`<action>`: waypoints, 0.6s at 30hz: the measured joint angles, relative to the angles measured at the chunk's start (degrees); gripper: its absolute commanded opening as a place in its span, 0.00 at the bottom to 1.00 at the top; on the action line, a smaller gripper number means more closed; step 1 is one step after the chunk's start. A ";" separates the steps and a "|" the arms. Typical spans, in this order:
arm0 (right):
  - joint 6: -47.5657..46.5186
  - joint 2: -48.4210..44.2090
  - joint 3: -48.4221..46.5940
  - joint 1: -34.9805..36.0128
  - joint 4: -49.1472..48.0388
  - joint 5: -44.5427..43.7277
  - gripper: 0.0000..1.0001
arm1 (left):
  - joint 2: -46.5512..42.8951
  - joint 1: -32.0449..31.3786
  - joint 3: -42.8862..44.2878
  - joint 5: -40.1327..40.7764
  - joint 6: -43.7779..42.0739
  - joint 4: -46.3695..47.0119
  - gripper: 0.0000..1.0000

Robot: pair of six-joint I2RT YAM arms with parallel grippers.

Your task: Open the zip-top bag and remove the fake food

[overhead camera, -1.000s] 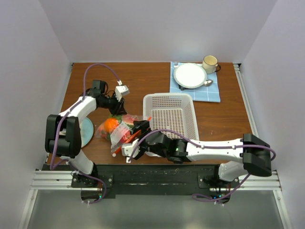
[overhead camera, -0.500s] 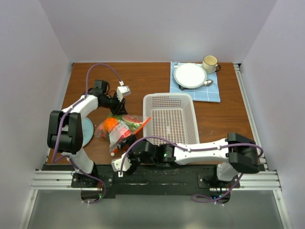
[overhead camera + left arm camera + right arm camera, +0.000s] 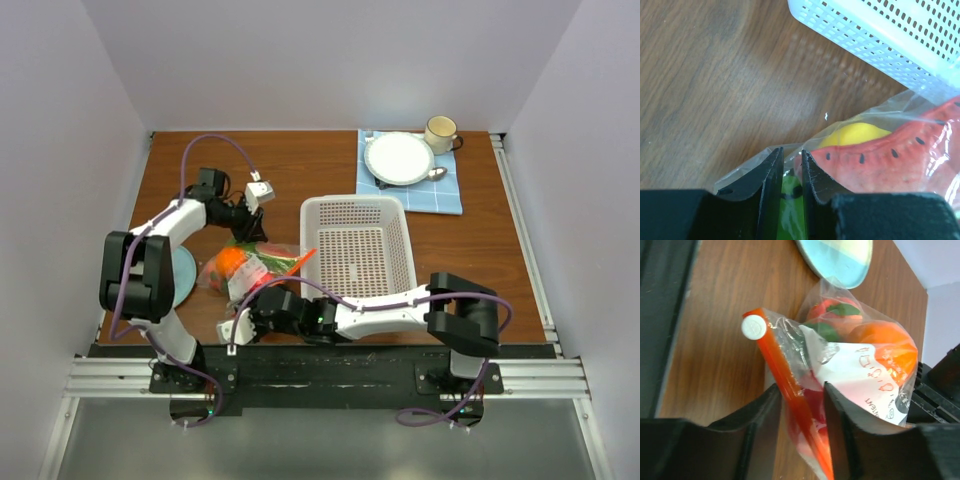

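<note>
The clear zip-top bag (image 3: 252,268) lies on the wooden table left of the basket. Its orange zip strip (image 3: 785,375) ends in a white slider (image 3: 754,327). The fake food is inside: an orange (image 3: 885,345), a watermelon slice (image 3: 890,155), a yellow lemon (image 3: 855,135) and green pieces. My left gripper (image 3: 247,232) (image 3: 792,160) is slightly open over the bag's far clear edge. At the bag's near end, my right gripper (image 3: 262,293) (image 3: 800,400) straddles the zip strip. Its jaws are half closed: one finger touches the strip, and a gap remains on the other side.
A white perforated basket (image 3: 360,245) stands just right of the bag. A pale blue plate (image 3: 185,275) lies to the bag's left. At the back right, a checked cloth (image 3: 445,195) holds a white plate (image 3: 400,158) and a mug (image 3: 440,132). The black front rail (image 3: 660,315) runs beside my right gripper.
My right arm swung left along the table's near edge to the bag's near end, and its jaws narrowed around the zip strip. The left gripper kept its place.
</note>
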State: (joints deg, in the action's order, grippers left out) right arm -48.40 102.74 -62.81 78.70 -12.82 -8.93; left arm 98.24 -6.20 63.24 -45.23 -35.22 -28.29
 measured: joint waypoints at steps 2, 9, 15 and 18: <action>0.28 0.13 -0.13 -0.50 -1.14 -0.57 0.12 | -0.79 0.00 -0.15 -0.02 -0.42 -0.48 0.28; 3.74 -0.04 -4.94 -5.05 -1.86 -0.22 0.00 | -5.09 1.03 -0.17 -0.04 -1.53 -1.36 0.69; 8.87 -0.94 -8.85 -13.42 -0.72 2.14 0.00 | -10.73 11.32 3.93 -5.03 -0.66 -2.01 1.00; 11.80 -1.27 -9.99 -17.75 -0.39 3.89 0.00 | -11.72 18.03 7.37 -9.60 -1.05 -3.26 1.00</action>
State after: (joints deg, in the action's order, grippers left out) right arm -36.60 101.47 -72.79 60.95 -13.21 -5.04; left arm 86.52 11.84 70.61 -54.83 -36.27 -31.55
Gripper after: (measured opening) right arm 0.015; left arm 0.996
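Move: The right hand's open fingers straddle the orange zip strip, whose middle lies some 3 cm ahead, 4 cm to the right and 2 cm below. The strip's white end knob is about 3 cm back and 4 cm left, and the toy orange some 7 cm ahead and 6 cm left. The white basket's middle is about 12 cm ahead and 22 cm right. From the left hand, at the bag's far edge, the strip's middle is roughly 8 cm back and 6 cm right. The right fingers pinch shut on the zip strip and carry it forward about 14 cm and up 8 or so, drifting a little right late on, the hand rolling left side up and swinging nearly 20 degrees clockwise. Meanwhile the left hand lets go of the bag's far edge, spreads its fingers fully and backs off, up about 12 cm and to the left, slightly forward. ##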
